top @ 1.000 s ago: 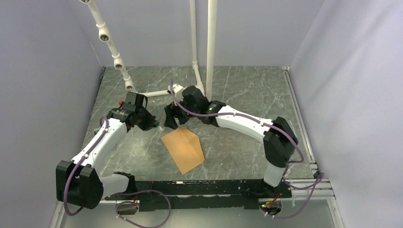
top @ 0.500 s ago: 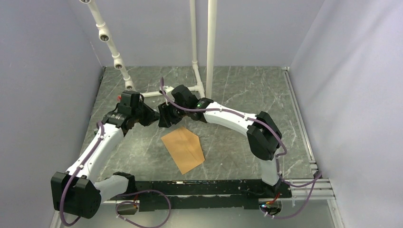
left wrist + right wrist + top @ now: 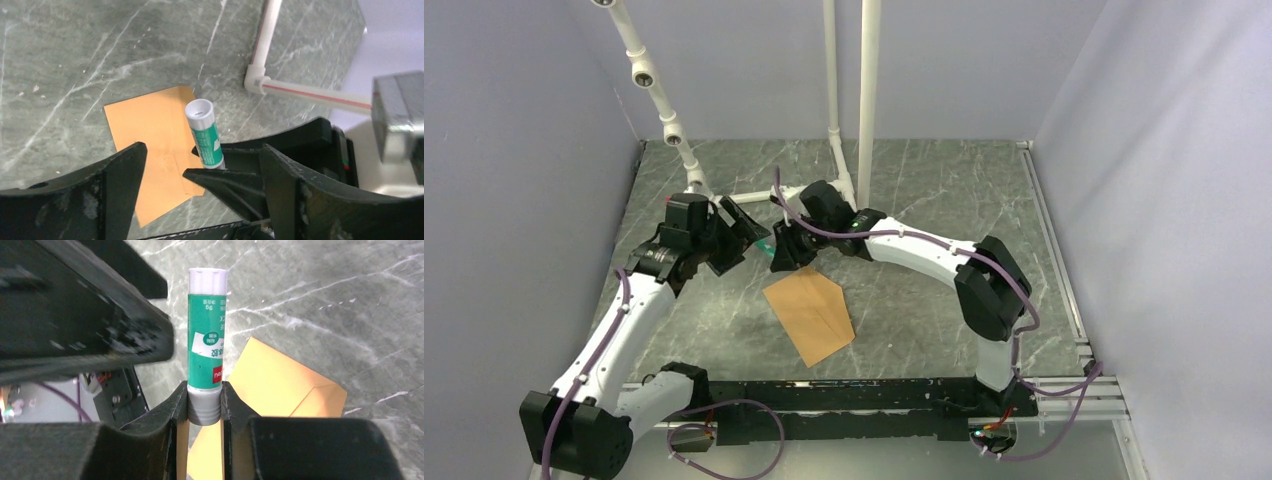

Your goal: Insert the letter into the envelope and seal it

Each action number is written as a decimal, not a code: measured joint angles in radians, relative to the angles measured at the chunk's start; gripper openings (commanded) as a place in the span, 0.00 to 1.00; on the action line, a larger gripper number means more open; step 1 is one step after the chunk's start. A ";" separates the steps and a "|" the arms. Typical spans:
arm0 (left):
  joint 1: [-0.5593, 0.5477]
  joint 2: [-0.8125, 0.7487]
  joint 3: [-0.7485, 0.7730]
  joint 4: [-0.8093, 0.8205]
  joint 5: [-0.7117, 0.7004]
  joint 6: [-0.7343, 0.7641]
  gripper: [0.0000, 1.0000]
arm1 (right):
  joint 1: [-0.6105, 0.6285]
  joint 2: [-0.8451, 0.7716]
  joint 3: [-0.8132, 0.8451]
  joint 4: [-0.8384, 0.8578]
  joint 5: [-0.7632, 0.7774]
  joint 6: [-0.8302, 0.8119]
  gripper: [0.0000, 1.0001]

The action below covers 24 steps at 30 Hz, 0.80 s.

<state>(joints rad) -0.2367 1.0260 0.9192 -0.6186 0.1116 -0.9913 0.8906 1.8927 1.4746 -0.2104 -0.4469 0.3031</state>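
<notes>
The orange-brown envelope lies flat on the grey marble table, its flap folded down; it also shows in the left wrist view and the right wrist view. The letter is not in view. My right gripper is shut on the grey base of a green-and-white glue stick and holds it above the envelope's far corner. My left gripper is open wide just left of it, with the glue stick's white end between and beyond its fingers, not touching them.
A white pipe frame lies on the table just behind both grippers, with upright poles further back. It also shows in the left wrist view. Grey walls close in the table on the left, the back and the right.
My left gripper has moved further back and to the right, up to the glue stick. My right gripper shifted a little left and back with the stick. The envelope has not moved.
</notes>
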 measured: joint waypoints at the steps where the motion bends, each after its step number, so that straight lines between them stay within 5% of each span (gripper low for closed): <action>1: 0.001 -0.010 0.007 -0.001 0.013 0.032 0.90 | -0.008 -0.011 -0.015 -0.002 -0.024 -0.019 0.00; 12: 0.009 0.037 0.113 -0.018 0.443 0.391 0.72 | -0.033 -0.186 -0.035 -0.090 -0.184 -0.288 0.00; 24: 0.015 0.047 0.071 0.083 0.845 0.444 0.40 | -0.024 -0.313 -0.131 -0.133 -0.217 -0.420 0.00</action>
<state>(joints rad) -0.2214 1.0725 0.9897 -0.5358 0.9562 -0.5476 0.8661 1.5795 1.3434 -0.3431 -0.6636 -0.1165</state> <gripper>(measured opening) 0.485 0.251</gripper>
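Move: The glue stick, held at one end by the right gripper, has its middle about 3 cm to the left gripper's right, 1 cm ahead and 3 cm below it. From the right hand, that middle is about 3 cm left, 1 cm ahead and 2 cm up. The envelope lies roughly 14 cm back, 11 cm right and 18 cm below the left hand; from the right hand, about 12 cm back, 6 cm right and 14 cm down. Bring the open left gripper about 13 cm right, back and up after the glue stick, swinging it some 50 degrees clockwise and narrowing the fingers to about half open, so they straddle the stick's free end. Meanwhile keep the right grip shut on the other end and carry the stick up, back and right about 10 cm, turning that hand 20 degrees counter-clockwise and tilting it. ##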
